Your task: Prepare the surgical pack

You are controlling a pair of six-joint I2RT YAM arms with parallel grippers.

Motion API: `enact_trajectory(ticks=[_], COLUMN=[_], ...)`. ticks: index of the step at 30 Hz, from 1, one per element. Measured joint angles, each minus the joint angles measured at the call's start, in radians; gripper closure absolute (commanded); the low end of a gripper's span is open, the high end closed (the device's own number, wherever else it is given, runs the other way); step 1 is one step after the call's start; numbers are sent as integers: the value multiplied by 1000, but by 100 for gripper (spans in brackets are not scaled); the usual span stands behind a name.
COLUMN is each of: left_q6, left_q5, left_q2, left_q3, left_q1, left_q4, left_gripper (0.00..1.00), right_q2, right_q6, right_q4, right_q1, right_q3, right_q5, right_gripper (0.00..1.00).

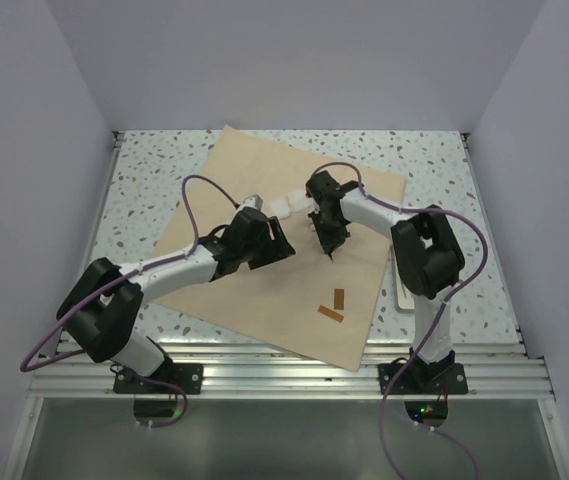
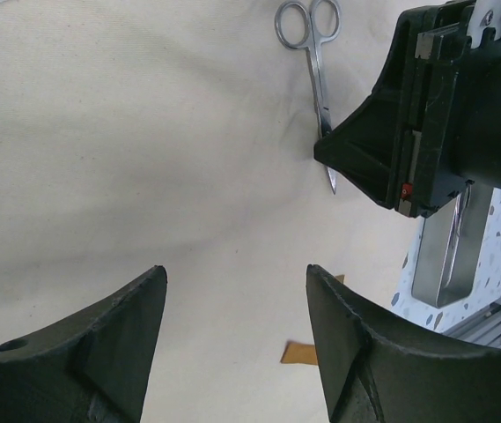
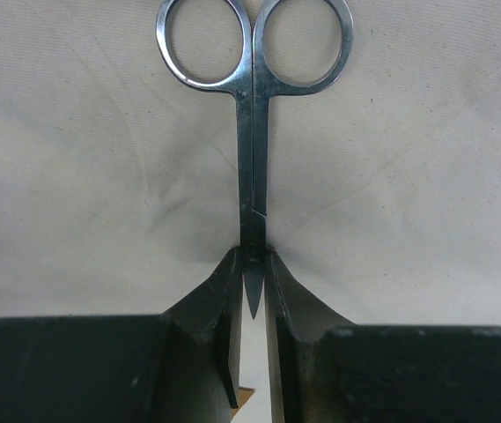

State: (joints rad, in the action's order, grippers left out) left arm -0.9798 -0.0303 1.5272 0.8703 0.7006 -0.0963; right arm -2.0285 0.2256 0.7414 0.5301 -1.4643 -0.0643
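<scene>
The surgical pack lies as a wide tan cloth sheet spread flat across the table. Steel scissors rest on it with the finger rings pointing away from my right wrist camera. My right gripper is shut on the scissors' blades just above the tip, both fingertips pressing the steel. In the left wrist view the scissors run down into the right gripper. My left gripper hovers open over bare cloth, nothing between its fingers. From above, it sits just left of the right gripper.
Small white gauze squares lie on the cloth behind the grippers. Two brown tape strips sit near the cloth's front right. A silver metal tray stands on the speckled table right of the cloth, beside the right arm.
</scene>
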Motion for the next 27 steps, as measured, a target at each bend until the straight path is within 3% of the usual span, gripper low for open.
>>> enact_trajectory(ticks=[3,10,21,27], left_q6=[0,3,6,22], left_q5=[0,0,15,27], left_q2=[-11,-24,-28,-50], left_q3=[-5,-13,-33,-48], left_q1=[0,0,0,0], left_q4=[0,4,5,27], left_gripper=[32,32,32,32], right_q2=[0,36,232,390], right_q6=[1,-2,-2,-4], right_q4=[0,13,44,170], right_q1=[0,1,-5,-119], right_q3=[0,0,72,176], right_q5=[-3,-12,-80,-172], right_gripper=[100,100,100,100])
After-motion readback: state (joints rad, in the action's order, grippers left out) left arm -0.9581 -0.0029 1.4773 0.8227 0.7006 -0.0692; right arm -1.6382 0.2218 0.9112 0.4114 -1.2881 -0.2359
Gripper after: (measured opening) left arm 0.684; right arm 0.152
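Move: Some 18 cm to the right of the right hand and 5 cm back lies the middle of the metal tray, about level in height. The right hand already has the scissors pinched by their blades, still down on the brown paper. Two brown strips lie behind the hand, one about 10 cm back and 2 cm right, the other 13 cm straight back. The nearer gauze pad is 13 cm ahead and 7 cm left. From the left hand, the tray is roughly 28 cm right, 1 cm ahead and 7 cm lower. Lifting the scissors off the paper, the right hand first rises nearly straight up about 6 cm with its grip kept on the blades, then swings right with gathering speed, some 10 cm, drawing slightly back and still climbing, towards the metal tray. The wrist tilts a little and turns about 10 degrees clockwise on the way. ##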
